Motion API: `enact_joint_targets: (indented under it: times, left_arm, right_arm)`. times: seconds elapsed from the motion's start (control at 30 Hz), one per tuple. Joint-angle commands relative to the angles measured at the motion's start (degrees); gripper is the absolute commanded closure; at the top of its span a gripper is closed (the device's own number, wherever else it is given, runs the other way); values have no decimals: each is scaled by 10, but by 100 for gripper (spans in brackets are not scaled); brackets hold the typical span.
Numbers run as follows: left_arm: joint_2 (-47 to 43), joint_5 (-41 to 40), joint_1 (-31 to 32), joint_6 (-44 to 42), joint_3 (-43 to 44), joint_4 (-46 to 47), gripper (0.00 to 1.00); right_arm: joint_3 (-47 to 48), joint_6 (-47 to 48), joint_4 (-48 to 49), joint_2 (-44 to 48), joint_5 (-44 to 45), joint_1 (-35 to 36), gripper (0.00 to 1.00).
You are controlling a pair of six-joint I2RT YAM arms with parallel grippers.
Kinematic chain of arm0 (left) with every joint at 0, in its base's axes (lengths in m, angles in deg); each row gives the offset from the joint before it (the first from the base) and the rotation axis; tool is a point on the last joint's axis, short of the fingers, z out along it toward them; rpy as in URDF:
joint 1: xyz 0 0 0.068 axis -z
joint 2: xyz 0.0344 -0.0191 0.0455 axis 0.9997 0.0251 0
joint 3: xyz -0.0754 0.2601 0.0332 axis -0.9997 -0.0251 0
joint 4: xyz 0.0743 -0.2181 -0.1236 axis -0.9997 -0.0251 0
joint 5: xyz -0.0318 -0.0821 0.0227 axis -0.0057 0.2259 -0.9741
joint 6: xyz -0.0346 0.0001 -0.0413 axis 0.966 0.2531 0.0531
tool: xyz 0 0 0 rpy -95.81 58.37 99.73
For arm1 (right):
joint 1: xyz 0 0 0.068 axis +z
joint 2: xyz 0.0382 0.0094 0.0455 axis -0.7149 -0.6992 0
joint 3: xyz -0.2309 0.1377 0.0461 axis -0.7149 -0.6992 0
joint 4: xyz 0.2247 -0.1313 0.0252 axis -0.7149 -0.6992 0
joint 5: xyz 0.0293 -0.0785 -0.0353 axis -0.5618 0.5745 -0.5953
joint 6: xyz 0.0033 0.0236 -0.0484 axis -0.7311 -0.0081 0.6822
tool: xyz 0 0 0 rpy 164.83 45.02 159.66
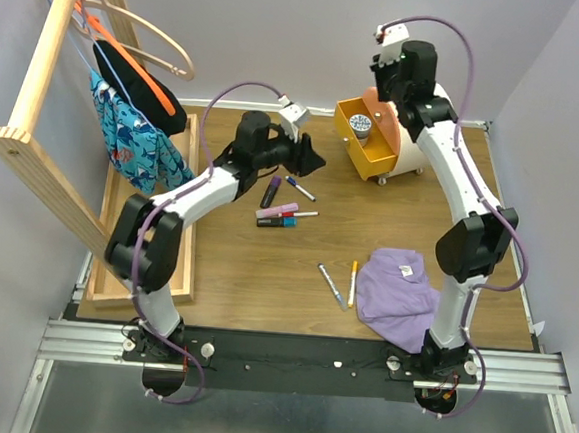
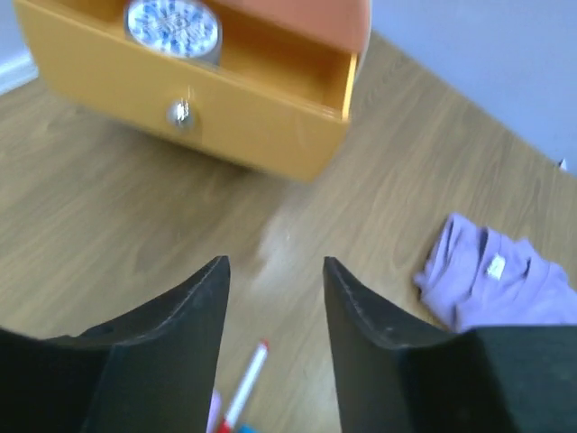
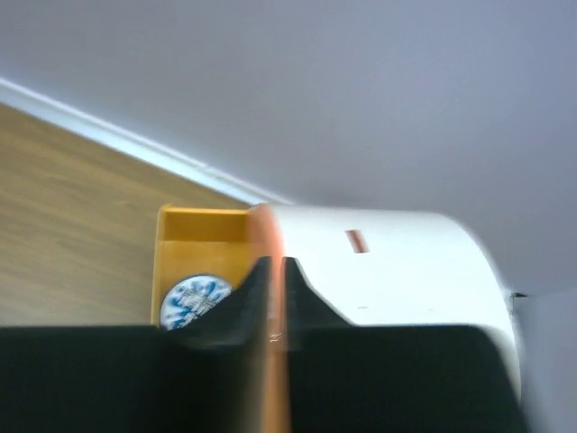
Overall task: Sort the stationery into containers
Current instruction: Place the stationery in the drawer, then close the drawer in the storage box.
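Several pens and markers lie mid-table: a purple marker [image 1: 270,191], a pink bar [image 1: 277,211] and a black-and-blue marker [image 1: 275,221]. Nearer the front lie a white pen [image 1: 331,285] and a yellow pen [image 1: 352,283]. My left gripper [image 1: 314,161] [image 2: 275,266] hangs open and empty over bare wood, with a red-tipped white pen [image 2: 245,388] below it. The yellow drawer [image 1: 367,147] [image 2: 234,117] is pulled out with the blue-patterned jar [image 1: 360,125] [image 3: 191,299] inside. My right gripper [image 3: 273,266] is nearly shut and empty, in the air above the cream unit [image 3: 397,262].
A purple cloth [image 1: 396,295] lies at the front right, close to the right arm's base. A long wooden tray [image 1: 181,258] runs along the left edge. Above it a wooden rack [image 1: 50,77] holds hangers and blue patterned clothing [image 1: 135,144].
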Motion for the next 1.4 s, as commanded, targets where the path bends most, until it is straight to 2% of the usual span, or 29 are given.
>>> enact_joint_targets:
  times: [0.0, 0.07, 0.13, 0.3, 0.73, 1.1, 1.23, 1.37]
  left_arm:
    - [105, 110, -9, 169, 100, 115, 84]
    - [144, 117, -6, 231, 117, 202, 100]
    - [179, 119, -2, 253, 125, 253, 100]
    - [236, 121, 5, 265, 173, 287, 100]
    - [330, 83, 19, 230, 278, 252, 100]
    - [350, 92, 18, 203, 315, 252, 100]
    - [340, 101, 15, 163, 332, 231, 100]
    - [373, 96, 14, 132, 374, 191, 100]
  right_arm:
    - [25, -22, 40, 1, 33, -42, 99]
    - [6, -27, 63, 1, 38, -58, 99]
    - [-15, -22, 84, 3, 35, -69, 99]
    - [-43, -25, 95, -2, 27, -93, 99]
    - [-64, -32, 72, -24, -4, -106, 99]
    - [-69, -36, 62, -48, -11, -112, 99]
    - [-70, -36, 59, -55, -14, -115, 99]
    - [-68, -36, 52, -63, -22, -116, 99]
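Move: My left hand has the open orange drawer's front about 11 cm ahead, 11 cm to its right and 5 cm lower; the jar inside sits about 4 cm farther out than that front. My right hand, above the drawer's inner end, is bound for the round cabinet, whose middle is about level ahead, 13 cm to its right and 12 cm below; the jar is 2 cm back, 3 cm left, 12 cm below. I shut my empty left fingers and carry them about 10 cm right and 9 cm forward, fast then easing, up to the top edge of the drawer front beside its knob, the wrist rolling some 20 degrees. My right hand closes too, swinging about 10 cm right and a little forward, rising briefly, then settling lower over the cabinet's top. ##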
